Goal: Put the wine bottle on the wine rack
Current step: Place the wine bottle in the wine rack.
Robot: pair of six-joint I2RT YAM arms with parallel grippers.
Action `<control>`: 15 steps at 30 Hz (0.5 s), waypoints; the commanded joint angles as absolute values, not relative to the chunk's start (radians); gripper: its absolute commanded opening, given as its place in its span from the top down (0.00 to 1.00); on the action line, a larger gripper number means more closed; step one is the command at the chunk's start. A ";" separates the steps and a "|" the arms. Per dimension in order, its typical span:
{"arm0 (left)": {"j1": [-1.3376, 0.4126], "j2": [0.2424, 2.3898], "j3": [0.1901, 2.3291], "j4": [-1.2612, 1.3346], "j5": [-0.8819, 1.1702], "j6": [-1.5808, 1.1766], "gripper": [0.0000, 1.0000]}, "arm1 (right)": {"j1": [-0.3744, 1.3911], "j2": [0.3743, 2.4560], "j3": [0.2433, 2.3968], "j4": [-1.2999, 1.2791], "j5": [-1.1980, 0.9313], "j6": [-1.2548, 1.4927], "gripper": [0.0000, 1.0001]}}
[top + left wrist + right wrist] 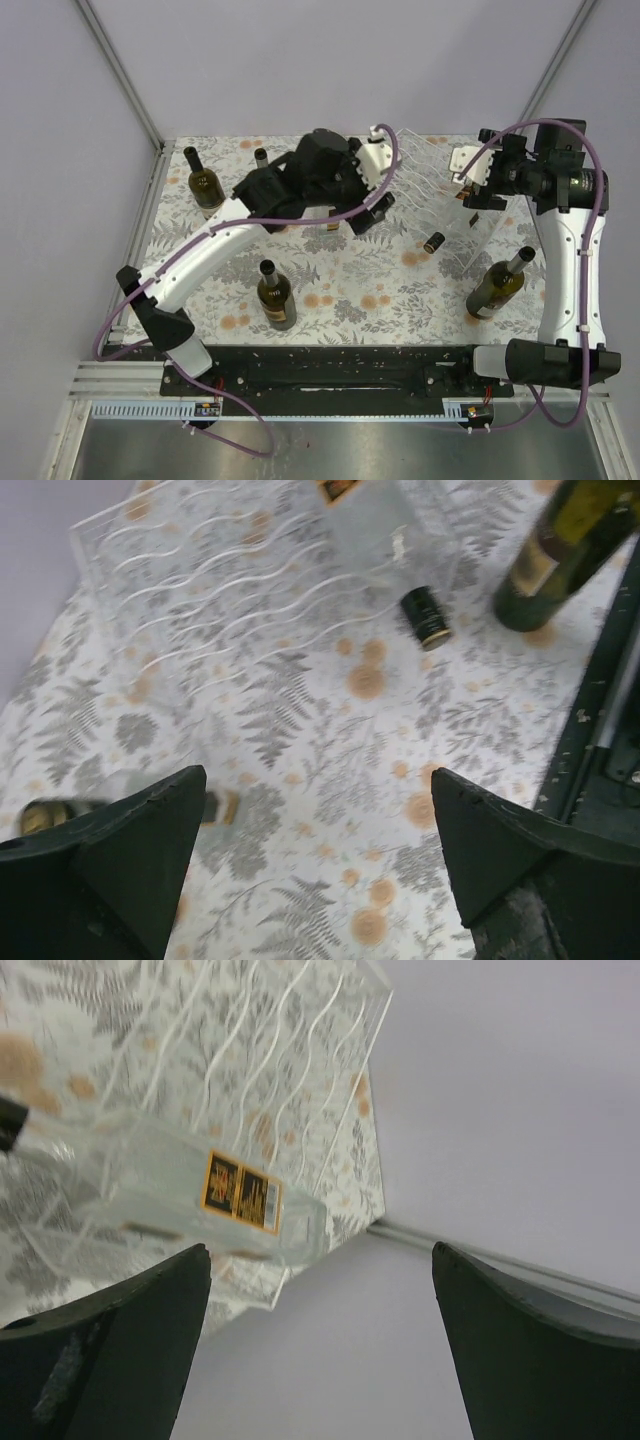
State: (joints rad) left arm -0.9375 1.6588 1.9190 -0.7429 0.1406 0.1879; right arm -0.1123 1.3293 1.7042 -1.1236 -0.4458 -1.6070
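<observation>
The clear ribbed wine rack [430, 190] stands at the back right of the fern-patterned table. A clear wine bottle [240, 1192] with an orange and black label lies in the wine rack [250, 1060], its black cap [434, 241] pointing toward the front. The left wrist view shows the same cap [427, 617] below the rack [220, 580]. My left gripper [385, 180] hovers just left of the rack, open, with only tablecloth between its fingers [318, 772]. My right gripper [462, 180] is at the rack's right end, open and empty [320, 1247].
Green bottles stand at the back left [205, 185], the front middle [275, 295] and the right [497, 285]. Another bottle neck [262, 158] pokes out behind the left arm. A blurred bottle [45, 815] shows behind my left finger. Grey walls close the back and sides.
</observation>
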 commanded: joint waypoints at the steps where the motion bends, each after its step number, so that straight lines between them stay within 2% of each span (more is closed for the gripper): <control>1: -0.793 1.617 1.988 -0.868 0.124 0.259 0.02 | -0.095 1.299 1.766 -1.020 -0.713 -1.272 0.01; 5: -0.664 1.609 2.017 -0.874 0.175 0.256 0.02 | -0.060 1.327 1.790 -0.936 -0.753 -1.014 0.01; 11: -0.528 1.678 2.095 -0.900 0.264 0.221 0.01 | 0.102 1.361 1.772 -0.933 -0.732 -0.904 0.00; 15: -0.496 1.746 2.109 -0.887 0.325 0.175 0.01 | 0.199 1.385 1.750 -0.911 -0.722 -0.844 0.01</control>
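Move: Ahead and to its left, the empty left hand has the standing clear wine bottle, about 16 cm forward, 9 cm left and some 22 cm below. A green bottle stands about 16 cm left of that bottle, level with it, and the wine rack's middle lies roughly 30 cm to its right and 2 cm nearer. From the right hand the standing clear bottle is about 8 cm forward and 38 cm left; the racked bottle lies some 4 cm forward, 3 cm left and 20 cm below. Swinging off from the rack with open fingers, the left hand travels about 14 cm left and 11 cm forward, high above the table, towards the standing clear bottle, turning some 20 degrees counter-clockwise and slowing at the end. The right hand, also empty and open, sweeps about 13 cm left over the rack, rising slightly, its left side rolling up some 30 degrees. ##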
